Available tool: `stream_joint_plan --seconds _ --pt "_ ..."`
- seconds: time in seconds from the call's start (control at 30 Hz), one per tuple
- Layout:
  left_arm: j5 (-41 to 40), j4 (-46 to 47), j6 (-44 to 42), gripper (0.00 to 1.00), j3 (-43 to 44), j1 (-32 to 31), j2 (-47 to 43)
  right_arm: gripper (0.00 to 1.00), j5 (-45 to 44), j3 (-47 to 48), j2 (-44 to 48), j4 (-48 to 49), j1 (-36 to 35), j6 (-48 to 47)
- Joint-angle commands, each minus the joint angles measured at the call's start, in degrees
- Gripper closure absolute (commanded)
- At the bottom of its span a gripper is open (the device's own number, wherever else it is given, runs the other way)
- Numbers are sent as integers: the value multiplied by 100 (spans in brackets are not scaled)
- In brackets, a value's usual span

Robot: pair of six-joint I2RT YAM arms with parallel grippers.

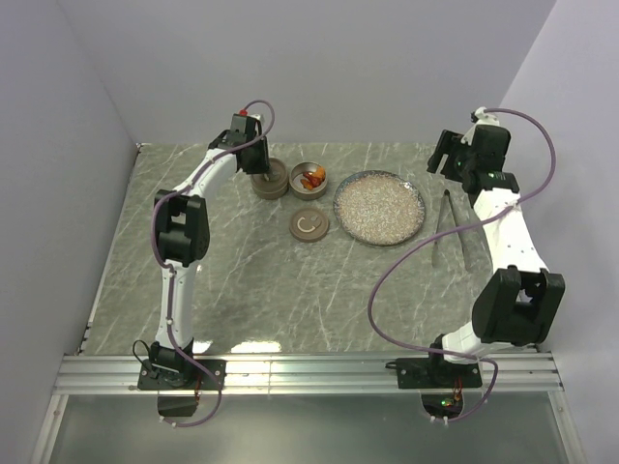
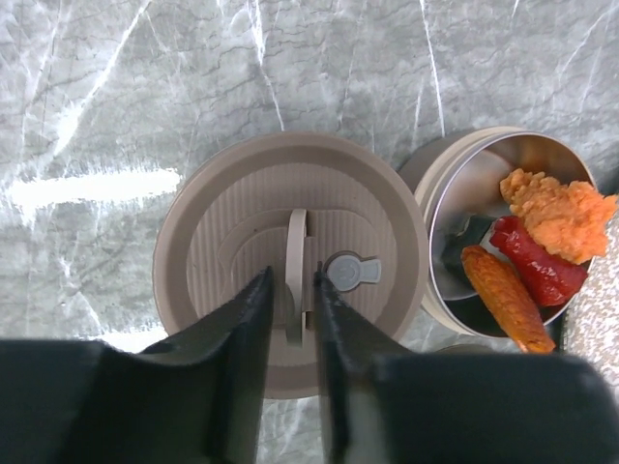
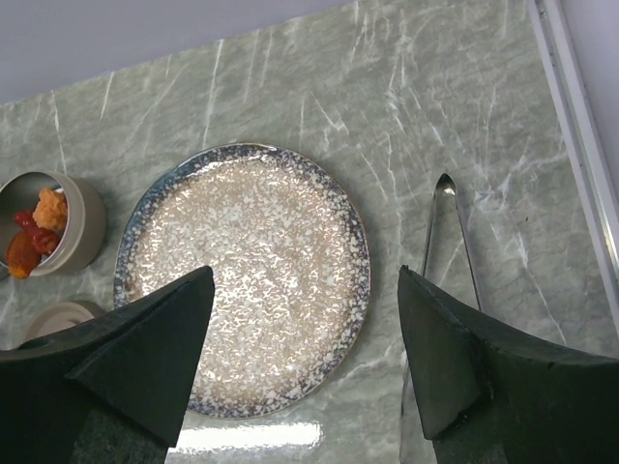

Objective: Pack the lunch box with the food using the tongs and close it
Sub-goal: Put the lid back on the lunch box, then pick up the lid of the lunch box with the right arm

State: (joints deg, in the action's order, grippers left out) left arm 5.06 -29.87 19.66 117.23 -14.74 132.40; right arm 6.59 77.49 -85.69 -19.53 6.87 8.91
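Observation:
The lunch box is in round tan tiers. One tier wears a ribbed lid [image 2: 232, 242] with an upright handle [image 2: 296, 253]. My left gripper [image 2: 292, 278] hangs over it, its jaws slightly open on either side of the handle, with a thin gap on each side. Right of it stands an open metal-lined tier [image 2: 455, 174] holding the food [image 2: 556, 215]: an orange crumbed piece, a red piece and an orange stick. The tongs [image 1: 453, 227] lie on the table right of the plate. My right gripper [image 3: 305, 280] is raised, wide open and holding nothing, above the plate's right edge.
A speckled grey plate [image 1: 379, 206] with nothing on it sits mid-table. A small tan lid [image 1: 309, 225] lies flat in front of the open tier. Grey walls close in the left, back and right sides. A metal rail runs along the near edge.

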Motion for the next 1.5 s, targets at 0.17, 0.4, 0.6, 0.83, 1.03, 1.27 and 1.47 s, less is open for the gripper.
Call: stream_joint_plan --seconds 0.17,0.4,0.6,0.83,1.03,1.27,1.47 --pt "-40 34 -103 57 177 -37 -328 16 -88 398 -159 37 -221 32" --pt "-198 -28 -120 50 151 -37 -785 15 -263 635 -342 -24 -661 -231" --pt "-286 -116 55 25 -156 191 -1444 15 228 767 -799 45 -1679 -118" --pt "-199 244 -50 1 -1349 341 -2726 21 756 574 -1625 195 -2690 172" --pt "-172 403 -199 1 -2282 349 -3386 27 896 126 -2031 423 -3043 445" --pt "-102 359 -182 1 -2723 349 -3598 33 879 -68 -2381 581 -3262 559" --pt "-31 333 -155 1 -2635 358 -3546 41 783 160 -2750 582 -3420 682"
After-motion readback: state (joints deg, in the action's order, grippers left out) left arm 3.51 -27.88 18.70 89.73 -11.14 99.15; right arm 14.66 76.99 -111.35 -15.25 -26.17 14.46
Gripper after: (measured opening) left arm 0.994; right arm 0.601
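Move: The left fingers are around the handle of the lid already on the first box, its middle about 1 cm ahead and 1 below. From the right hand, the second lid lies some 35 cm left, 1 back and 23 below; the open box stands about 12 cm beyond that lid, and the plate's middle 19 cm to the lid's right and 5 farther out. Right hand sweeps some 29 cm left and down towards the second lid; left opens, lifts off and backs away. ##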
